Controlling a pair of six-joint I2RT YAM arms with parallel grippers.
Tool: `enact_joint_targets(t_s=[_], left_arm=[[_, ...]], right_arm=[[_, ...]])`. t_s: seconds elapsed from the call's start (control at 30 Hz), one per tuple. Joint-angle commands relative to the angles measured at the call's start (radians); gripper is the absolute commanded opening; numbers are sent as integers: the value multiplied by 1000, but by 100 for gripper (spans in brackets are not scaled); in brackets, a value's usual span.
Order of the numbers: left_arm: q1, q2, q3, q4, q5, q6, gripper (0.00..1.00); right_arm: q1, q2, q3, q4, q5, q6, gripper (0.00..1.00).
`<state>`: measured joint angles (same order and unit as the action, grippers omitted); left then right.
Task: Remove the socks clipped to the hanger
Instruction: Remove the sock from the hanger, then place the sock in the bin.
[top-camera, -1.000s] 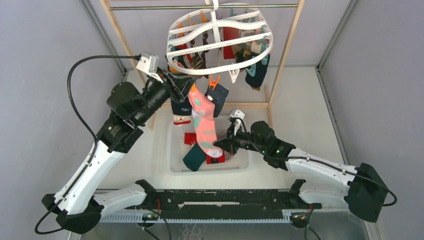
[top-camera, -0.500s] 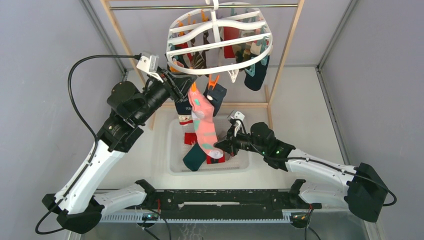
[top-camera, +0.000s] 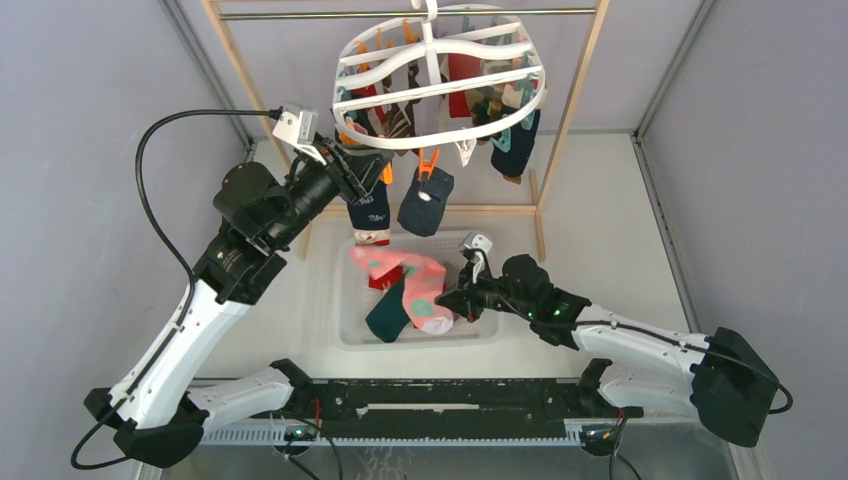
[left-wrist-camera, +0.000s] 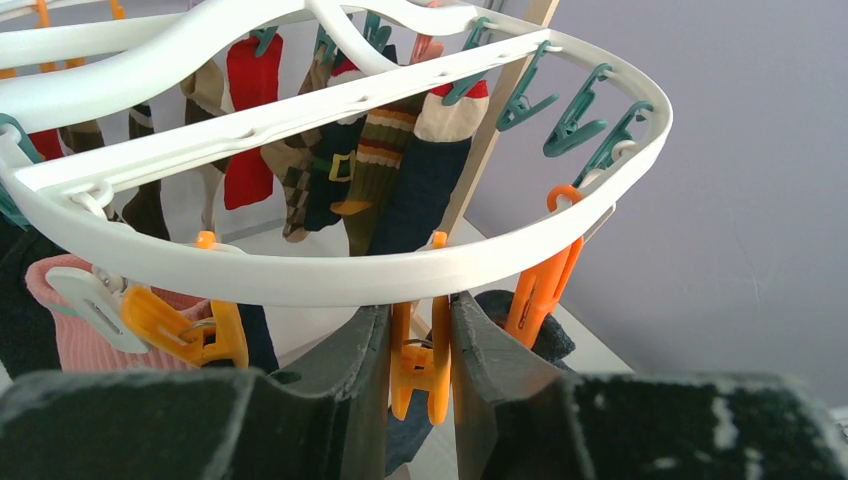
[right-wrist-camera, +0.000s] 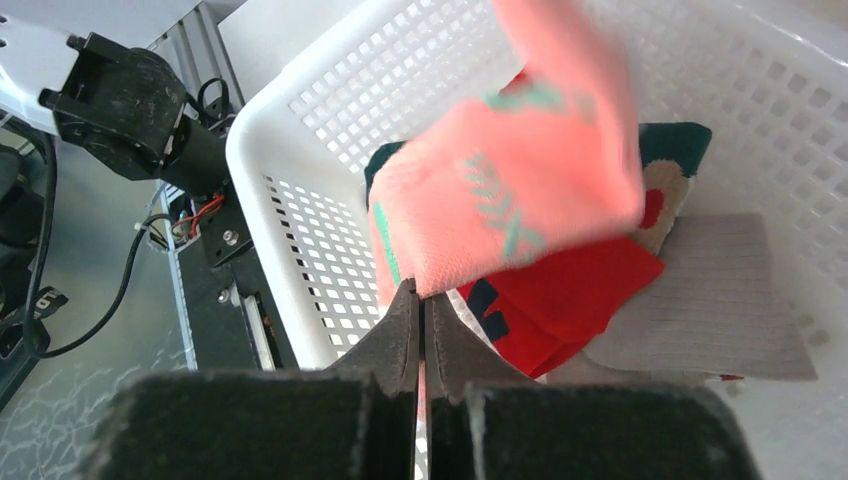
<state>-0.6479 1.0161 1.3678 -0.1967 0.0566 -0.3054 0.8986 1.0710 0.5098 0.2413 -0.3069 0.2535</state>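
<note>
The white hanger (top-camera: 432, 143) hangs from the rack's rod with several socks (top-camera: 515, 140) clipped under it. My left gripper (top-camera: 372, 178) is at its near-left rim, shut on an orange clip (left-wrist-camera: 415, 375) that hangs from the ring (left-wrist-camera: 300, 275). Striped and red socks (left-wrist-camera: 385, 160) dangle behind. A salmon pink sock (top-camera: 405, 270) is off the hanger and lies draped into the basket. My right gripper (top-camera: 447, 300) is shut on its lower end (right-wrist-camera: 510, 190), above the basket.
The white mesh basket (top-camera: 420, 343) below the hanger holds red (right-wrist-camera: 560, 300), grey (right-wrist-camera: 700, 290) and dark teal socks. The wooden rack post (top-camera: 570, 120) stands at the right. A navy sock (top-camera: 368, 210) and a dark sock (top-camera: 425, 205) hang just above the basket.
The pink sock came free of its orange clip and dropped into the basket, still in my right gripper, which shifted slightly down. My left jaws narrowed on the clip.
</note>
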Motion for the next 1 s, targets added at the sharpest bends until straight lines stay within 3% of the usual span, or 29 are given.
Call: enact_joint_targets(t_s=[0.0,0.17,0.33,0.5,0.6,0.87,0.97], left_arm=[[9,-11,47,34,13,6,5],[9,-14,43,28,10,5,11],[8,-36,7,31,4,-4,33],[8,-58,-26,23,0,-6,47],[9,-67,-41,16,0,-8,53],[8,-109,-88,4,-18,-6,66],[8,-137,-111,-3,-31,-6,71]], right_arm=[[8,-27,10,27,40,1,0],[8,-13,9,27,54,-3,0],[8,2,10,30,67,-2,0],[4,23,13,25,101,7,2],[-3,33,18,16,121,20,11],[-29,21,19,-18,210,47,52],[-47,10,22,-48,242,58,59]])
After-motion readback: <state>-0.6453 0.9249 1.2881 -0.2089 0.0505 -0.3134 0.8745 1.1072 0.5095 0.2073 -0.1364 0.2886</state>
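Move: The left fingers still squeeze the emptied orange clip. The next orange clip, carrying the dark blue sock, hangs some 7 cm to its right and about 1 cm farther out; another orange clip sits about 6 cm left and 4 cm ahead. The right hand still pinches the pink sock; the basket's middle lies roughly 4 cm ahead, 5 cm left and 12 cm below, with the green sock about 9 cm left and 2 cm ahead, down in it. Forward, right and down, about 4 cm in all, the right hand travels over the basket, swinging some 10 degrees clockwise while its fingers part from shut to about half open, unpinching the pink sock. The left fingers spread and let go of the orange clip, the hand easing back and left about 2 cm, first rising slightly, then sinking. ##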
